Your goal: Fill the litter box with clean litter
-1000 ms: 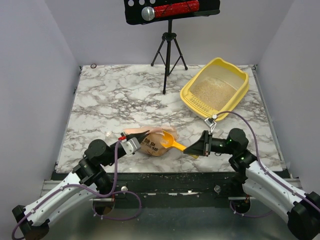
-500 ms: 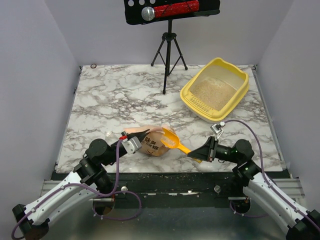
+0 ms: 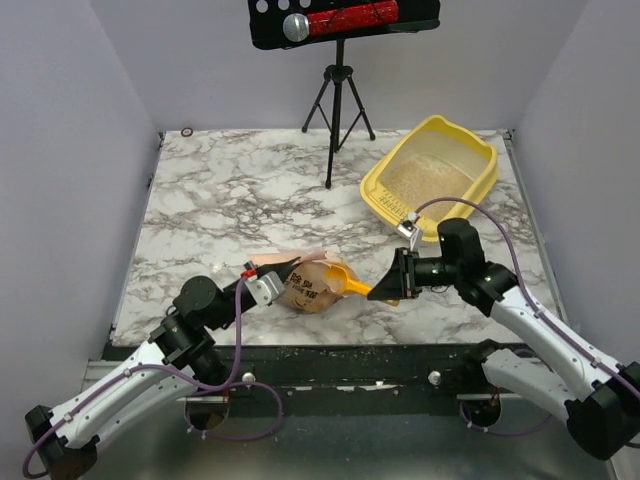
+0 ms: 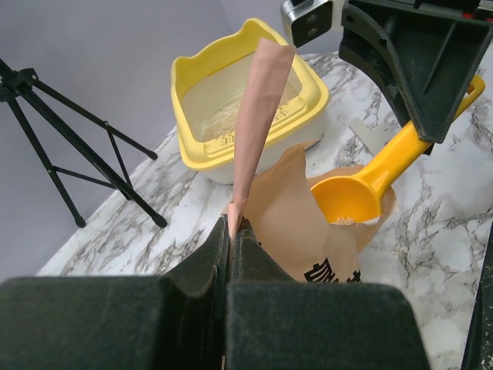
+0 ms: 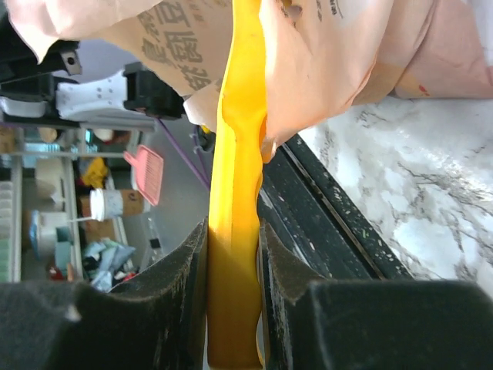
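The yellow litter box (image 3: 478, 180) (image 4: 311, 91) stands at the far right of the table, with a layer of beige clean litter (image 3: 418, 184) (image 4: 222, 124) inside. A tan printed paper bag (image 3: 305, 287) (image 4: 296, 223) lies near the front edge. My left gripper (image 3: 278, 280) (image 4: 233, 228) is shut on the bag's pink upper edge and holds it up. My right gripper (image 3: 387, 290) (image 5: 235, 231) is shut on the handle of a yellow-orange scoop (image 3: 345, 283) (image 4: 362, 189) (image 5: 237, 154). The scoop's bowl sits at the bag's mouth.
A black tripod (image 3: 338, 100) stands at the back centre under a black bar with a red microphone (image 3: 340, 20). A small ring (image 3: 187, 131) lies at the far left corner. Spilled grains dot the black rail (image 3: 330, 350) along the near edge.
My right arm has risen and swung away from the near edge, and the scoop has tipped and moved back toward the bag's mouth. The left gripper and the bag have stayed put.
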Robot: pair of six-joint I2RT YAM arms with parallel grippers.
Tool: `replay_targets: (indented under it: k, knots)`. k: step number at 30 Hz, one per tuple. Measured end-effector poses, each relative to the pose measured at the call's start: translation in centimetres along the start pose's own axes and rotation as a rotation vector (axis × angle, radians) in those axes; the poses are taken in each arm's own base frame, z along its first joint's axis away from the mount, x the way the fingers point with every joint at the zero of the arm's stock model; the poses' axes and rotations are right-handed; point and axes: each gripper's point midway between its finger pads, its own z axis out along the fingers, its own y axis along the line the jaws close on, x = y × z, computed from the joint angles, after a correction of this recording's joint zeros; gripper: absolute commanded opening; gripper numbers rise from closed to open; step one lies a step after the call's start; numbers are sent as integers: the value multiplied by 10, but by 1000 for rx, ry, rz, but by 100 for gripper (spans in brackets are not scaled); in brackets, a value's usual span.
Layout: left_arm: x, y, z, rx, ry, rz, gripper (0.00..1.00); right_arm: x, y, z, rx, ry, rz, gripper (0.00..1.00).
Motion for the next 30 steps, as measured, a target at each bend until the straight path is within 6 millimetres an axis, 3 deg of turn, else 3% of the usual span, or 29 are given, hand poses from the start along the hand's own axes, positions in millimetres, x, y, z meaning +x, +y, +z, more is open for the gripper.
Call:
replay_targets:
  k: [8, 18, 30]
  knots:
    - [1, 7, 2, -33, 20, -2, 0, -14, 5, 18, 117, 198, -114, 0]
    - [-3, 18, -3, -90, 23, -12, 0, -38, -18, 29, 334, 293, -110, 0]
    - [-4, 23, -9, -126, 34, -34, 0, -55, -7, 11, 476, 336, -131, 0]
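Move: The right hand already holds the scoop, its bowl in the mouth of the litter bag; the bag mouth lies about 8 cm to this hand's left, 2 cm ahead and 4 cm below. The white strip is about 9 cm ahead and 11 cm right, the litter box some 32 cm ahead and 13 cm right. For the left hand, still pinching the bag's edge, the bag mouth is some 7 cm right, level fore-and-aft, 4 cm lower. The right hand carries the scoop about 5 cm forward, tipping its bowl some 35 degrees downward in the bag mouth. ##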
